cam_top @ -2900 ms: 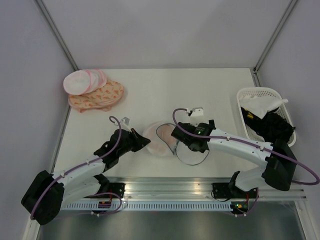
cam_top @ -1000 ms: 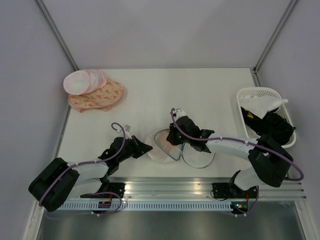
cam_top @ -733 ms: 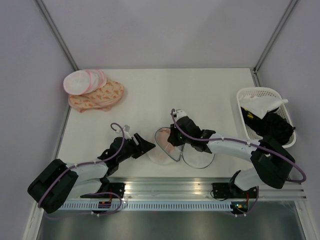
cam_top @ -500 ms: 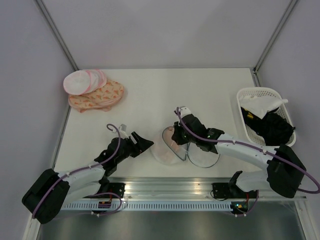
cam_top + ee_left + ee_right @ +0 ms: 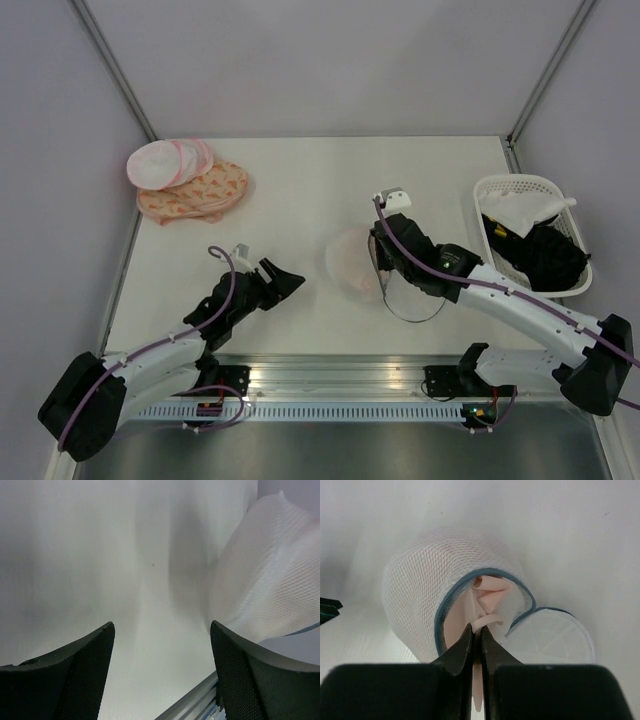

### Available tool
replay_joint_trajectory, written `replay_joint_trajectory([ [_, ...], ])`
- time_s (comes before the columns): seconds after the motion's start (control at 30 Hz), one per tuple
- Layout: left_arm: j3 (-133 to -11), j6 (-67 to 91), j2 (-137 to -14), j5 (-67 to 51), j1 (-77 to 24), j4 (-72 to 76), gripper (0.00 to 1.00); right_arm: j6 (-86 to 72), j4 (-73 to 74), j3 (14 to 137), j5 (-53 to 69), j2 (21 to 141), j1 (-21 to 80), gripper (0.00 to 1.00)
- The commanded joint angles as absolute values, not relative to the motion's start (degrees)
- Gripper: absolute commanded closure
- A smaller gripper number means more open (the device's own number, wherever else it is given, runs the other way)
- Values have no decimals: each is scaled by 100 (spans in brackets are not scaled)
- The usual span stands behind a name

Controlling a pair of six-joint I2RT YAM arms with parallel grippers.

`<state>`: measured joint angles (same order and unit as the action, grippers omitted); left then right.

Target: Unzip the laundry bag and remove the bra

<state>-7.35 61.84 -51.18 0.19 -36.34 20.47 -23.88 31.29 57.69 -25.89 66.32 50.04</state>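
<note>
The laundry bag (image 5: 350, 258) is a white mesh pouch with a grey-blue zipper rim, unzipped, one half lying flat (image 5: 555, 640). In the right wrist view the mesh (image 5: 420, 590) bulges with its opening facing me. The pale peach bra (image 5: 492, 590) shows inside the opening. My right gripper (image 5: 476, 630) is shut on a thin strap of the bra at the bag's mouth; in the top view it (image 5: 380, 262) holds the bag lifted. My left gripper (image 5: 285, 277) is open and empty, left of the bag; the mesh (image 5: 270, 590) shows at the right of its view.
Stacked white rounds with pink edges (image 5: 165, 162) lie on an orange-patterned cloth (image 5: 195, 192) at the back left. A white basket (image 5: 522, 190) with white and black garments stands at the right. The table's metal front rail (image 5: 192, 705) runs close below my left gripper.
My left gripper let go of the bag and opened, staying left. My right gripper moved right and back, shut on the bra strap, dragging the bag along and lifting it.
</note>
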Motion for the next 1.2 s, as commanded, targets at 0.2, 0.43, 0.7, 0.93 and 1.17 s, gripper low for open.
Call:
replay_joint_trajectory([
  [0.2,-2047,5028,-4807,-325,-3639,1978,19,-1846,2129,5318,-408,6618,5036,100],
  [0.43,-3093,4264,-5308,-247,-3866,986,20,-2013,1547,5291,413,7066,5036,100],
  [0.7,-3805,3903,-6072,122,-4306,-139,26,-2197,1398,5370,35,7479,5036,100],
  [0.93,-3999,3885,-6355,299,-4491,-536,33,-2259,1310,5379,-246,7646,5036,99],
  [1.17,-3850,3955,-6574,273,-4500,-659,67,-2417,1590,5388,-1431,7147,5036,100],
])
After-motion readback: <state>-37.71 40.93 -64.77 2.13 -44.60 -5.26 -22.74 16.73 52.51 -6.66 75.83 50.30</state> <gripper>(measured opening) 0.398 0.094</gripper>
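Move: The fingers of the left hand are empty; the blue zipper rim of the bag's mouth is about 16 cm to its right, 3 cm ahead and 7 cm higher, with the mesh body some 12 cm right, 4 cm ahead, 2 cm up. The right hand already holds the bra's strap; from it the rim is about 3 cm left, level fore and aft, 5 cm below, and the unzipped flap roughly 7 cm right, 7 cm back, 12 cm down. Lift the left gripper wide open by some 14 cm, then sink it about 8 cm while carrying it rightward onto the near-left rim, rolling its left side up about 20 degrees and turning clockwise, and start pinching the rim. Meanwhile swing the right hand left and down, first drawing back, then easing forward and slightly right again, always keeping its grip on the strap. ##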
